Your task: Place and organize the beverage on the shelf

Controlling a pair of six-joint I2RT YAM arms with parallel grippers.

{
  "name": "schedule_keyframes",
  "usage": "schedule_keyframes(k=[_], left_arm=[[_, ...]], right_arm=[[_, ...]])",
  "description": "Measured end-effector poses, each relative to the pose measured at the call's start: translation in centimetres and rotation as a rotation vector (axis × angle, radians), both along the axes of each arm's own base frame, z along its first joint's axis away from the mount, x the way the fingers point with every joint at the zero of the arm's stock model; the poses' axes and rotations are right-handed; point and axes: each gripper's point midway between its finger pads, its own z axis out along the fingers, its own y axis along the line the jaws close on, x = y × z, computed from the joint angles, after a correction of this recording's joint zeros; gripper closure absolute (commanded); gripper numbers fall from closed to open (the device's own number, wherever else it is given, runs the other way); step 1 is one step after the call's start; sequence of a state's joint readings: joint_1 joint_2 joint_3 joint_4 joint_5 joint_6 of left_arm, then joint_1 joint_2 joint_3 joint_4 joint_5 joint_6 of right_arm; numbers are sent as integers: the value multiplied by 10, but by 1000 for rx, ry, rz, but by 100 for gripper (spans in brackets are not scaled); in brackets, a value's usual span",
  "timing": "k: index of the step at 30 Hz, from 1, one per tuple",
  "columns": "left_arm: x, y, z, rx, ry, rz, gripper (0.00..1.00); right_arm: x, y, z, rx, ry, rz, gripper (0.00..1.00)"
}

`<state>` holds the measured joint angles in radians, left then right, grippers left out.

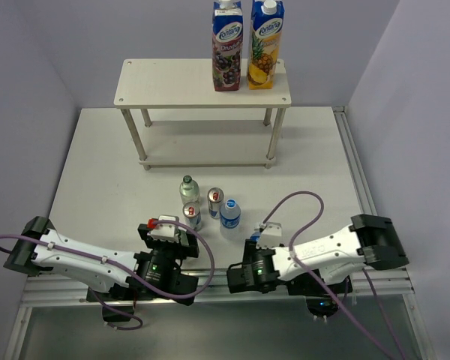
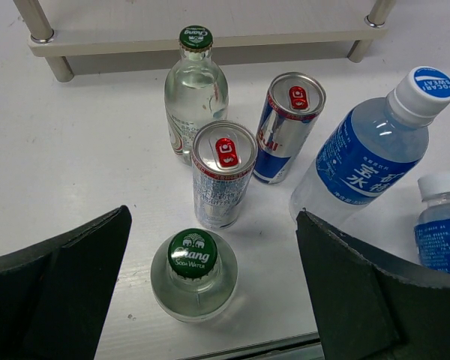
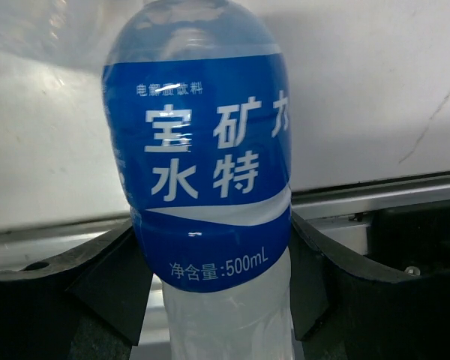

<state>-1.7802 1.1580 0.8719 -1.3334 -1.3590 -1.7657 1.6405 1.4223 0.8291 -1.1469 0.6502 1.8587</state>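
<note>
The pale two-tier shelf point(image 1: 172, 86) stands at the back; its lower board shows in the left wrist view point(image 2: 210, 41). On the table in front stand a green-capped glass bottle point(image 1: 186, 189), two silver-blue-red cans point(image 1: 215, 201) point(image 1: 192, 216) and a blue-labelled water bottle point(image 1: 230, 214). My left gripper point(image 1: 165, 229) is open, its fingers on either side of a second green-capped glass bottle point(image 2: 193, 259) without touching it. My right gripper point(image 1: 256, 241) is shut on the second water bottle point(image 3: 202, 150), a finger pressed on each side of its lower label.
Two tall juice cartons point(image 1: 227, 45) point(image 1: 266, 41) stand on the right half of the shelf's top board. A metal rail point(image 1: 210, 283) runs along the table's near edge behind both grippers. Purple cables loop over both arms.
</note>
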Motion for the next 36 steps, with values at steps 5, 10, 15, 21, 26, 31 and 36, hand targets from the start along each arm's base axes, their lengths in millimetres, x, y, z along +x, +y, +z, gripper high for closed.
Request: schedule_keyframes(k=[5,10,15,21,26,31,36], left_arm=[[0,0,0,0,0,0,1],[0,0,0,0,0,0,1],[0,0,0,0,0,0,1],[0,0,0,2,0,0,1],[0,0,-1,5,-1,0,1],[0,-1,-2,12,-2,0,1],[0,-1,-2,16,-3,0,1]], right_arm=[[-12,-20,-18,77,85,26,53],[-13,-19,-22,61,88,51,1],[-7,-5,-15,54,64,82,0],[7,5,-2,70,36,93,0],[32,4,12,113,10,61,0],[52,2,11,125,-4,51,0],[55,22,-1,120,9,85,0]])
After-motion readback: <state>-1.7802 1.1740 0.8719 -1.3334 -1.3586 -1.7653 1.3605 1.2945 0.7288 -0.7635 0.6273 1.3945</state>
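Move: The right hand still grips a water bottle tilted cap-forward. The table's front edge, where the bottle will be let go, is some 2 cm back and 5 cm below. The standing water bottle is about 8 cm ahead, 9 cm left, its middle 5 cm higher; the rear can is roughly 16 cm ahead, 14 cm left, about level in height. From the left hand, the release spot lies around 25 cm right, 5 cm back and 19 cm below. Down about 2 cm, slightly back and to the right, the right hand lowers the gripped bottle at the table's front edge and opens its fingers wide, ending its grip. It then rises a few centimetres and goes some 7 cm forward and 4 cm left towards the standing water bottle, sinking slightly at the end, fingers still wide open. ##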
